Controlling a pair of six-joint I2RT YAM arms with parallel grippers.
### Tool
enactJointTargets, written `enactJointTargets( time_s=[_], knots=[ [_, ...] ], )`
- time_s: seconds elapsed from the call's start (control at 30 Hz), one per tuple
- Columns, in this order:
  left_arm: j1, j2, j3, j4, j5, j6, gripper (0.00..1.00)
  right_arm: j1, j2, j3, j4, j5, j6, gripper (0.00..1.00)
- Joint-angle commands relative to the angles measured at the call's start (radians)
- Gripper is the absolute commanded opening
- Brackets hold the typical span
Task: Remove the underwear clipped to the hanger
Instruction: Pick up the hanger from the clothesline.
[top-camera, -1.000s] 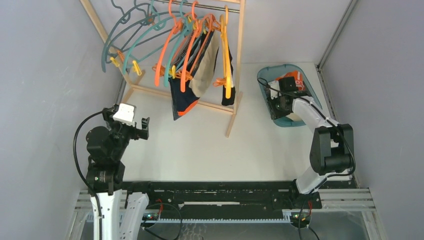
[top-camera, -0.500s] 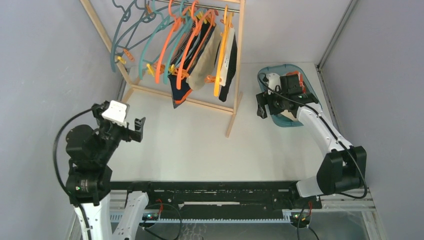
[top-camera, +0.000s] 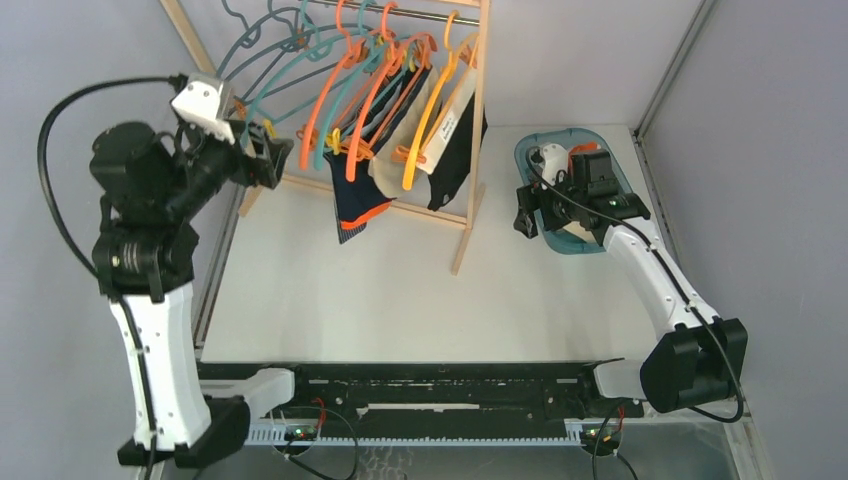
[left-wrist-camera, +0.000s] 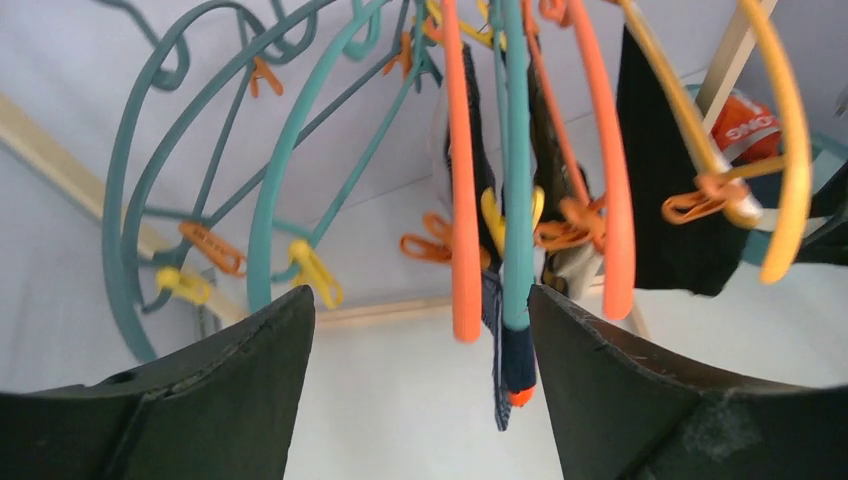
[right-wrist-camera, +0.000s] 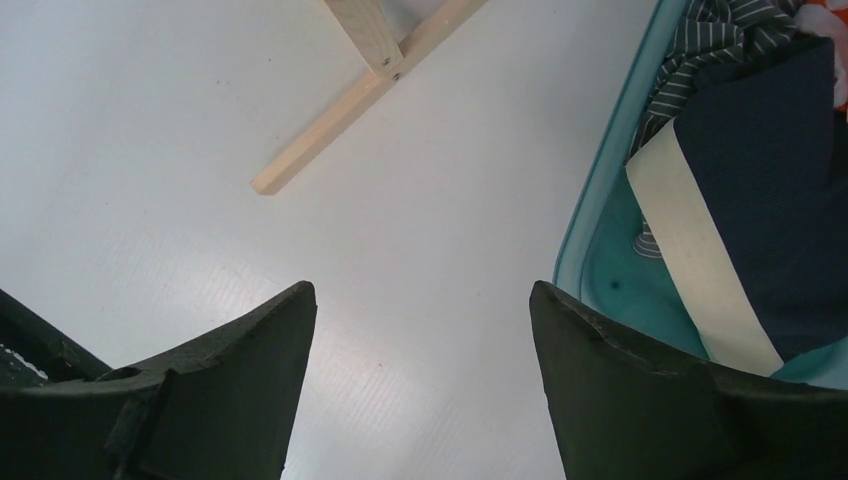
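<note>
Several hangers, teal, orange (left-wrist-camera: 462, 200) and yellow (top-camera: 425, 125), hang on a wooden rack (top-camera: 478, 120). Underwear is clipped to them: a navy pair with orange trim (top-camera: 355, 205) (left-wrist-camera: 515, 365), a beige pair (top-camera: 385, 165) and a black pair with a white waistband (top-camera: 455, 150) (left-wrist-camera: 665, 200). My left gripper (top-camera: 275, 160) (left-wrist-camera: 420, 295) is raised at the rack's left end, open, with the lower ends of an orange and a teal hanger just beyond its right finger. My right gripper (top-camera: 522, 222) (right-wrist-camera: 422, 290) hangs open and empty over the table by the basket's left rim.
A teal basket (top-camera: 530, 150) (right-wrist-camera: 600, 270) at the right holds loose underwear, among them a navy pair with a cream waistband (right-wrist-camera: 770, 190) and a striped pair (right-wrist-camera: 700, 40). The rack's wooden foot (right-wrist-camera: 340, 110) lies ahead of my right gripper. Grey walls enclose the table.
My left arm has risen to the hangers' left ends, its jaws narrowing a little. The right gripper opened and drew back from the basket. The hangers have swung.
</note>
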Motion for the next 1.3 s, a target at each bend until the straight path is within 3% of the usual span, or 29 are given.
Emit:
enactJointTargets(
  time_s=[0.0, 0.5, 1.07, 1.27],
  knots=[
    [-0.071, 0.106, 0.15, -0.025, -0.056, -0.048, 0.8, 0.002, -0.016, -0.005, 0.024, -0.01, -0.018, 0.78],
    [-0.16, 0.358, 0.379, 0.056, -0.08, -0.127, 0.61, -0.005, -0.02, -0.015, 0.018, -0.017, -0.034, 0.77],
    [-0.198, 0.477, 0.412, 0.081, -0.142, -0.123, 0.48, 0.005, -0.016, -0.016, 0.01, -0.014, -0.041, 0.76],
    [-0.205, 0.525, 0.424, 0.087, -0.141, -0.119, 0.47, 0.009, -0.015, -0.016, 0.009, -0.014, -0.046, 0.76]
  ],
)
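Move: The first orange hanger lies about 18 cm ahead of the left hand, 8 cm to its right and a touch above it. A teal hanger hangs just to the right of it, a second orange hanger some 6 cm to its right and 2 cm nearer; the nearest teal hanger on the other side is about 7 cm to its left and 3 cm farther out. From the right hand, the first orange hanger is about 12 cm ahead, 30 cm left and 30 cm up. The first orange hanger's near arm is what the left hand reaches for: it travels forward about 14 cm and some 6 cm to the right, briskly at first, then slower, sinking slightly at the end. The wrist tips down a little while the fingers narrow from wide to about half open, one on each side of the bar; a touch can't be made out. ##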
